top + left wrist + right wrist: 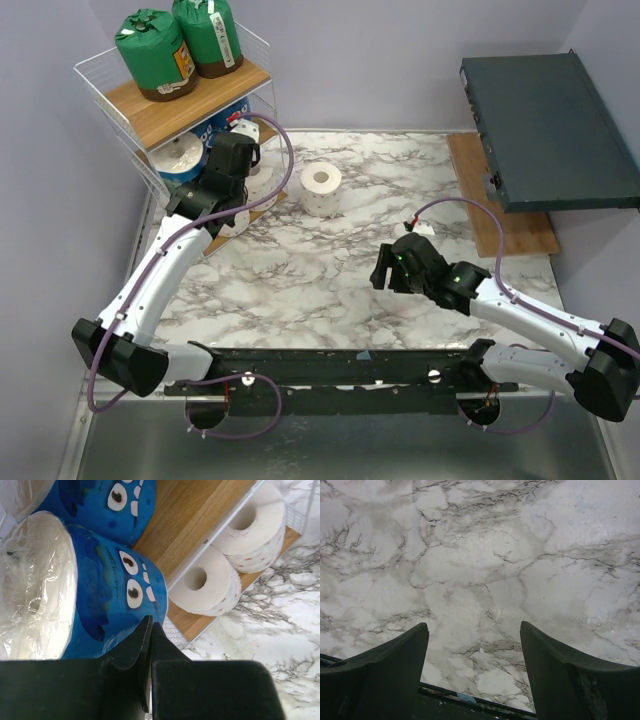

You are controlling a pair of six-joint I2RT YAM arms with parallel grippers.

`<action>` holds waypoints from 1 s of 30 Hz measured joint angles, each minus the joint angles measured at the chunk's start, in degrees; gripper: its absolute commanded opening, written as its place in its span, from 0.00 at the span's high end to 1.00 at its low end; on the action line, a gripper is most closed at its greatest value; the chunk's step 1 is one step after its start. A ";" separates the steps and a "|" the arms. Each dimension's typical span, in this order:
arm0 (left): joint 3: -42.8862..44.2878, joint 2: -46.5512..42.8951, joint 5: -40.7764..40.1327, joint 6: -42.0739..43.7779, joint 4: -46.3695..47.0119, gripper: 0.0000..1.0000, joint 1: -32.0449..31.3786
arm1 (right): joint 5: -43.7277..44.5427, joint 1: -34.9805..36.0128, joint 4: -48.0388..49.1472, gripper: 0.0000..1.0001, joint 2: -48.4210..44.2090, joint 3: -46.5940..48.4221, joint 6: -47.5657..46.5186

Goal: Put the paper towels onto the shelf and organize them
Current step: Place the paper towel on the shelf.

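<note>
The wire shelf [120, 100] stands at the back left. Two green-wrapped rolls [155, 52] sit on its top board. Blue-printed rolls [107, 587] lie on the middle board, and white rolls [205, 587] lie on the bottom board. One white roll [322, 187] stands alone on the marble table. My left gripper [151, 625] is shut and empty, its tips right beside the nearer blue roll at the shelf's front; it also shows in the top view [237, 150]. My right gripper [474, 630] is open and empty above bare marble, and it shows in the top view [388, 268].
A dark grey flat box [545, 125] rests on a wooden board [500, 200] at the back right. The marble table [330, 270] spreads between the arms. A black rail [340, 365] runs along the near edge.
</note>
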 measured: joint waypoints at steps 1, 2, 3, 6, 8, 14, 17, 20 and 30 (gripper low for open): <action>-0.42 0.11 -0.02 0.09 0.48 1.00 0.52 | 0.00 0.00 0.00 0.23 -0.02 -0.02 0.00; -0.90 0.26 -0.09 0.17 1.07 1.00 1.20 | 0.00 0.00 0.00 0.23 -0.07 0.00 0.00; -1.40 0.50 -0.09 0.17 1.73 1.00 1.95 | 0.00 0.00 0.00 0.23 -0.11 0.00 0.00; -1.99 0.94 -0.09 0.20 2.67 1.00 2.99 | 0.00 0.00 0.00 0.23 -0.15 0.00 0.00; -2.12 1.20 -0.11 0.17 3.26 1.00 3.41 | 0.00 0.00 0.00 0.23 -0.15 0.00 0.00; -3.41 1.42 -0.15 -0.28 5.40 1.00 5.11 | 0.00 0.00 0.00 0.23 -0.11 0.00 -0.02; -4.46 1.42 -0.31 -0.87 6.23 1.00 5.75 | 0.00 0.00 0.00 0.23 -0.04 0.00 0.00; -5.51 1.42 -0.66 -1.42 6.62 1.00 6.38 | 0.00 0.00 0.00 0.23 0.00 0.00 -0.02; -6.75 1.22 -0.79 -3.13 6.86 1.00 8.11 | 0.00 0.00 0.02 0.23 0.37 0.00 -0.02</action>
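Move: The front blue paper towel sticks out over the lip of the middle shelf, its middle about 7 cm to the left of my left hand, 2 cm ahead and 3 cm higher. The next blue roll is some 9 cm ahead, 3 cm left and level with it. Below, about 21 cm down, the nearer white roll stands 2 cm ahead and 2 cm right of my left hand. From my right hand the front blue roll is roughly 16 cm ahead, 41 cm left and 22 cm up. With my left fingers still shut and empty, I push the front blue roll leftwards, deeper into the middle shelf, bearing on its side low down near its base. My hand goes about 5 cm left while sinking 3 to 4 cm, easing forward slightly in the first half, and swings some 10 degrees counter-clockwise. ##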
